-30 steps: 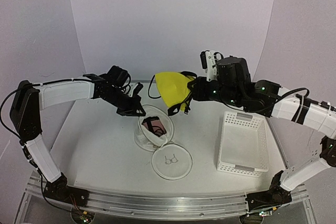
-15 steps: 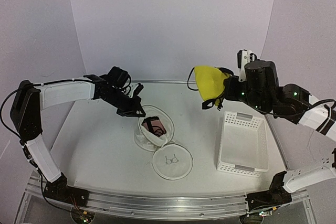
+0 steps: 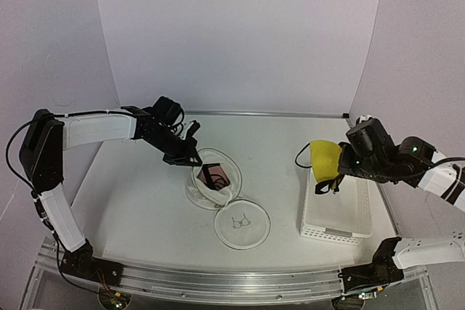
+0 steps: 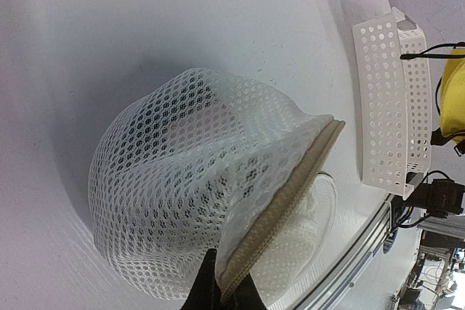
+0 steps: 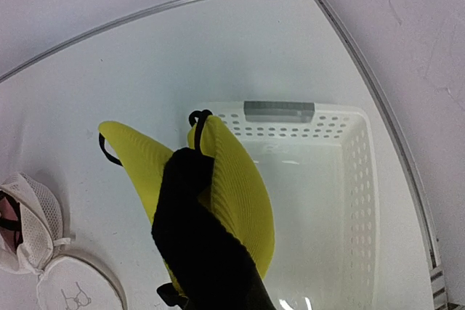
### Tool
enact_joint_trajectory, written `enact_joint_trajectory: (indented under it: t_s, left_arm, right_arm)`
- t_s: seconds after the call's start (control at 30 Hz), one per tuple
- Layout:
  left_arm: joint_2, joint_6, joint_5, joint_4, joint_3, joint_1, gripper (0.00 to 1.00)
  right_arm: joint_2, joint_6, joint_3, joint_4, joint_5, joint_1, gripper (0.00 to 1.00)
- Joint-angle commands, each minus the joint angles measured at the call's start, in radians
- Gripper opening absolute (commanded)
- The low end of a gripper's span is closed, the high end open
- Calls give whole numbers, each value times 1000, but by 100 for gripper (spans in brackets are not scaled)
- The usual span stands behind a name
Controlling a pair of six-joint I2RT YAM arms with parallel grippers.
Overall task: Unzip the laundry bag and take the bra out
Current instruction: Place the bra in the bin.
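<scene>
The laundry bag [image 3: 211,185] is a white mesh pouch lying unzipped at the table's middle, its round lid [image 3: 243,223] with the black bra outline flopped toward me. My left gripper [image 3: 190,157] is shut on the bag's back rim; in the left wrist view the fingertips [image 4: 205,290] pinch the beige zipper edge of the mesh [image 4: 182,201]. The yellow bra [image 3: 325,158] with black straps hangs from my right gripper [image 3: 337,170], shut on it over the basket's left wall. In the right wrist view, black fingers [image 5: 190,201] clamp the bra [image 5: 240,186].
A white perforated basket [image 3: 349,168] stands at the right, also in the right wrist view [image 5: 356,179] and the left wrist view [image 4: 385,99]. A dark reddish item [image 3: 215,174] shows inside the bag. The table's metal rail runs along the near edge.
My right arm has carried the bra from above the bag to the right and down, to the basket's left edge. The left gripper has kept its hold on the bag's rim.
</scene>
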State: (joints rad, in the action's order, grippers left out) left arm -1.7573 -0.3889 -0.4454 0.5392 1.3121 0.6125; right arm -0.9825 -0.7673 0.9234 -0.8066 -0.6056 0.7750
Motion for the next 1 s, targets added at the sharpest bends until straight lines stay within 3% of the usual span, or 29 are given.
enact_joint_trajectory:
  t_s: [0.0, 0.3, 0.67, 0.97]
  left_arm:
    - [-7, 22, -18, -33, 28, 4, 0]
    - [-10, 22, -25, -32, 32, 4, 0]
    - [6, 22, -22, -34, 16, 4, 0]
    - [31, 25, -9, -36, -7, 4, 0]
  right_arm:
    - [44, -113, -74, -43, 128, -80, 0]
    - [56, -97, -168, -28, 283, -254, 0]
    - [-38, -64, -287, 255, 620, -493, 0]
    - [-167, -10, -324, 387, 682, -625, 1]
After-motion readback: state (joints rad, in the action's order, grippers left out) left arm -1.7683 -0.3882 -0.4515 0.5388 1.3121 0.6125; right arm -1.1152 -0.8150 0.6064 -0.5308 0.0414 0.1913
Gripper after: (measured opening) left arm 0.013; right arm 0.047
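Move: The right hand, holding the yellow bra, is above the bin's far, left part; the bin's middle lies roughly 5 cm to its right, 3 cm back and 16 cm below. The open laundry bag is some 37 cm to this hand's left and 4 cm farther out, while its unzipped lid lies about 28 cm left and 12 cm back. From the left hand the bin's middle is around 45 cm to the right, 9 cm back and 8 cm lower. The right hand keeps the bra pinched by its black straps and sinks some 14 cm into the bin, drifting about 5 cm to the right in the first half and easing slightly back, then forward again over the last part of the descent. As it goes down the wrist tips the fingers steeper and rolls its left side up, each by some 20 degrees, with a small clockwise turn, and the fingers stay shut throughout, while the left hand stays put, still gripping the laundry bag's rim. ##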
